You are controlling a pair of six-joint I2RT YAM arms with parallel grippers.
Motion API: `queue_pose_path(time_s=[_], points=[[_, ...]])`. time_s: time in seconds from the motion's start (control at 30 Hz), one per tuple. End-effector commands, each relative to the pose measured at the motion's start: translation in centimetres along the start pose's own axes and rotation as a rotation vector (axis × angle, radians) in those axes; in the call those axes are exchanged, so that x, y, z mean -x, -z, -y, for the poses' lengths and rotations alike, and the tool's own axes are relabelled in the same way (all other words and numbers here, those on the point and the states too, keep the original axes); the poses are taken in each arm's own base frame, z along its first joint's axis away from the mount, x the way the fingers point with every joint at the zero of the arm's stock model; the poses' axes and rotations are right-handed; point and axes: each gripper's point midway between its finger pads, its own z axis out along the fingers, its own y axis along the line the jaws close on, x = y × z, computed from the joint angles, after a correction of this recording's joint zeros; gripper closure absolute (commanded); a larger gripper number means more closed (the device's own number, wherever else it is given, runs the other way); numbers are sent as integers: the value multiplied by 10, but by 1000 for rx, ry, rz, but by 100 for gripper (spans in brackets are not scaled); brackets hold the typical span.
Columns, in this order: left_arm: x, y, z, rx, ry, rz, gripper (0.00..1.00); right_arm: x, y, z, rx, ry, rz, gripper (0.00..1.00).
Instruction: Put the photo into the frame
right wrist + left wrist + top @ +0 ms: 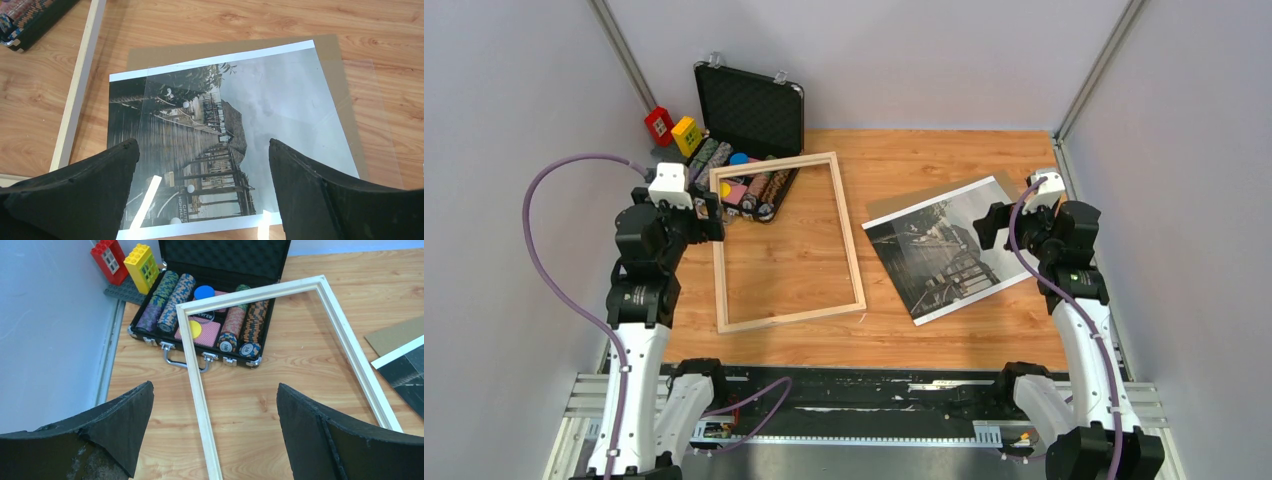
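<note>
The pale wooden frame (851, 240) lies flat at the table's middle left, its far left corner resting over the open case. My left gripper (711, 215) hovers open above the frame's left rail (200, 390), which runs between its fingers (215, 390) without touching them. The photo (944, 250), a dark pier print with a white border, lies at the right on a brown backing board (904, 203). My right gripper (990, 225) hangs open over the photo's (240, 115) near part, jaws wide (204, 145). A clear sheet (375, 125) seems to lie over the photo, shifted right.
A black foam-lined case (749, 105) with poker chips (170, 300) stands open at the back left. Red (659, 123) and yellow (686, 135) toy bricks sit beside it in the corner. Grey walls close in both sides and the back.
</note>
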Motion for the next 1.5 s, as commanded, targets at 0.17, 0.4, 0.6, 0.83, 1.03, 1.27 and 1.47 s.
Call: queue_pose_path(time_s=[0.17,0.4,0.6,0.83,1.03,1.27,1.47], points=[[-3,-1,2,-10,-13,2,0,10,-2,-5,39,26,29,0],[-6,0,4,-21,-2,-8,0,14,1,-7,41,30,42,0],[1,6,11,-57,4,-4,0,23,7,-9,41,32,56,0],[21,10,15,-88,5,14,0,30,8,3,-25,38,41,0],[19,-8,26,-154,33,-31,0,2,1,17,-86,27,-31,0],[5,-32,66,-307,15,-118,0,-46,-8,16,-25,103,-155,0],[0,-56,101,-385,-85,-186,0,-75,-11,15,30,168,-233,0]])
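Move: For my left hand, the photo's middle lies about 57 cm to the right and 6 cm ahead, some 28 cm below; the wooden frame's middle is 16 cm right and 7 cm ahead, the open chip case 24 cm ahead and 2 cm right. From my right hand, the photo's middle is roughly 4 cm ahead, 4 cm left and 20 cm down; the clear sheet on it centres 4 cm ahead, 2 cm right. I sink my open right hand about 7 cm over the photo towards its near edge, after a short hover, tipping the fingers some 10 degrees further down. After a brief dither my open left hand swings about 9 cm right across the frame's opening towards the photo, also reaching slightly forward and down, turning some 20 degrees clockwise and tipping down. I touch nothing yet. ##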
